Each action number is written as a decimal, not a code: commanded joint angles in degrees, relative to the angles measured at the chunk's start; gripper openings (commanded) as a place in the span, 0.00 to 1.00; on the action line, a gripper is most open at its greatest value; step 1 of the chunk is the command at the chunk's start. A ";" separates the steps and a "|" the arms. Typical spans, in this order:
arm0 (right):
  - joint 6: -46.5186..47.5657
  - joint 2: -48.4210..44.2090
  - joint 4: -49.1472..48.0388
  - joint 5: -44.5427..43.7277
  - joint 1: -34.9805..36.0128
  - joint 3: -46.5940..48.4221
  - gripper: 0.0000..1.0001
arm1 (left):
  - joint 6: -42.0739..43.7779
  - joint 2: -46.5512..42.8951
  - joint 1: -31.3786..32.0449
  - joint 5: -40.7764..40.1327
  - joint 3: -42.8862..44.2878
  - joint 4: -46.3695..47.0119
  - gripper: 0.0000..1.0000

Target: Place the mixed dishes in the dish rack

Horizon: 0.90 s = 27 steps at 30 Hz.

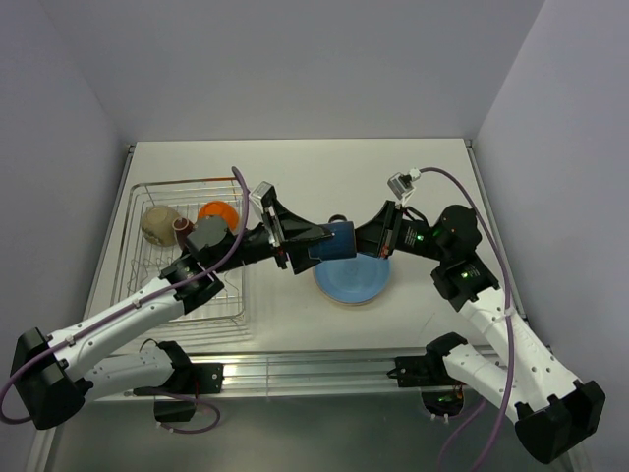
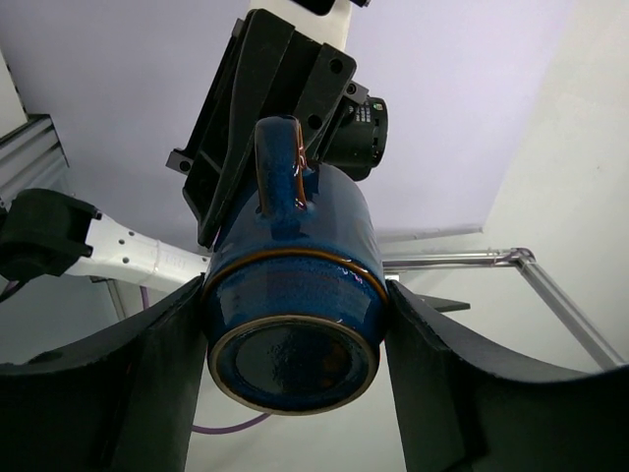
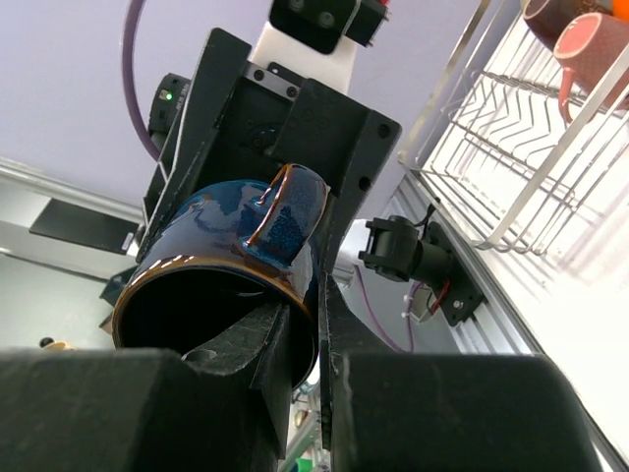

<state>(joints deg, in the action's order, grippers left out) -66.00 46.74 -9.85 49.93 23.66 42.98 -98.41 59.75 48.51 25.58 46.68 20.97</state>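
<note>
A dark blue mug (image 1: 340, 239) hangs on its side in the air between both arms, over the blue plate (image 1: 351, 283). My right gripper (image 3: 311, 300) is shut on the dark blue mug (image 3: 211, 261), one finger inside the rim and one outside. My left gripper (image 2: 295, 295) has come in from the other end, and its fingers (image 2: 167, 374) press on both sides of the mug's base (image 2: 293, 364). The dish rack (image 1: 136, 208) stands at the left with a cream bowl (image 1: 159, 225), a dark brown mug (image 3: 545, 15) and a pinkish-orange mug (image 3: 590, 49) in it.
The blue plate lies on top of a tan plate (image 1: 346, 304) at the table's middle. White walls close in the table at the back and on both sides. A metal rail (image 1: 314, 369) runs along the near edge between the arm bases.
</note>
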 commanded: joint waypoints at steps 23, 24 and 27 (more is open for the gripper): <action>19.59 -7.45 43.49 -31.71 0.77 9.92 1.00 | 26.15 -16.15 -13.61 -16.25 16.32 -64.84 0.00; 19.94 -8.24 44.29 -32.52 0.86 10.10 1.00 | 26.60 -15.98 -14.31 -17.05 17.30 -68.40 0.00; 19.94 -9.47 46.76 -33.94 0.77 10.72 1.00 | 24.51 -16.76 -15.73 -20.12 19.24 -79.13 0.00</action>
<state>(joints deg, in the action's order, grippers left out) -48.86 38.68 30.33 22.24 24.25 50.94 -75.94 44.29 33.67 10.52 62.57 -40.95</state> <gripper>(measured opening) 0.994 0.697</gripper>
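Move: The blue mug hangs in the air between the hands, its middle roughly 2 cm right of the left hand and 2 cm left of the right. For the left hand, the dish rack's middle is about 37 cm left, 19 cm ahead and 33 cm down; the orange bowl is some 29 cm left and 28 cm ahead, the brown mug 38 cm left and 25 cm ahead, both 30 cm below. From the right hand, the blue plate lies 14 cm ahead, 6 cm right and 33 cm down. The blue mug passes wholly to the left hand, already closed around its body: the right fingers open wide off its rim and back away some 5 cm right and as far down, swinging clockwise. Then the left hand, keeping its grip, speeds about 13 cm left towards the dish rack, sinking 5 cm, turning some 25 degrees counter-clockwise and tipping its fingers down. ##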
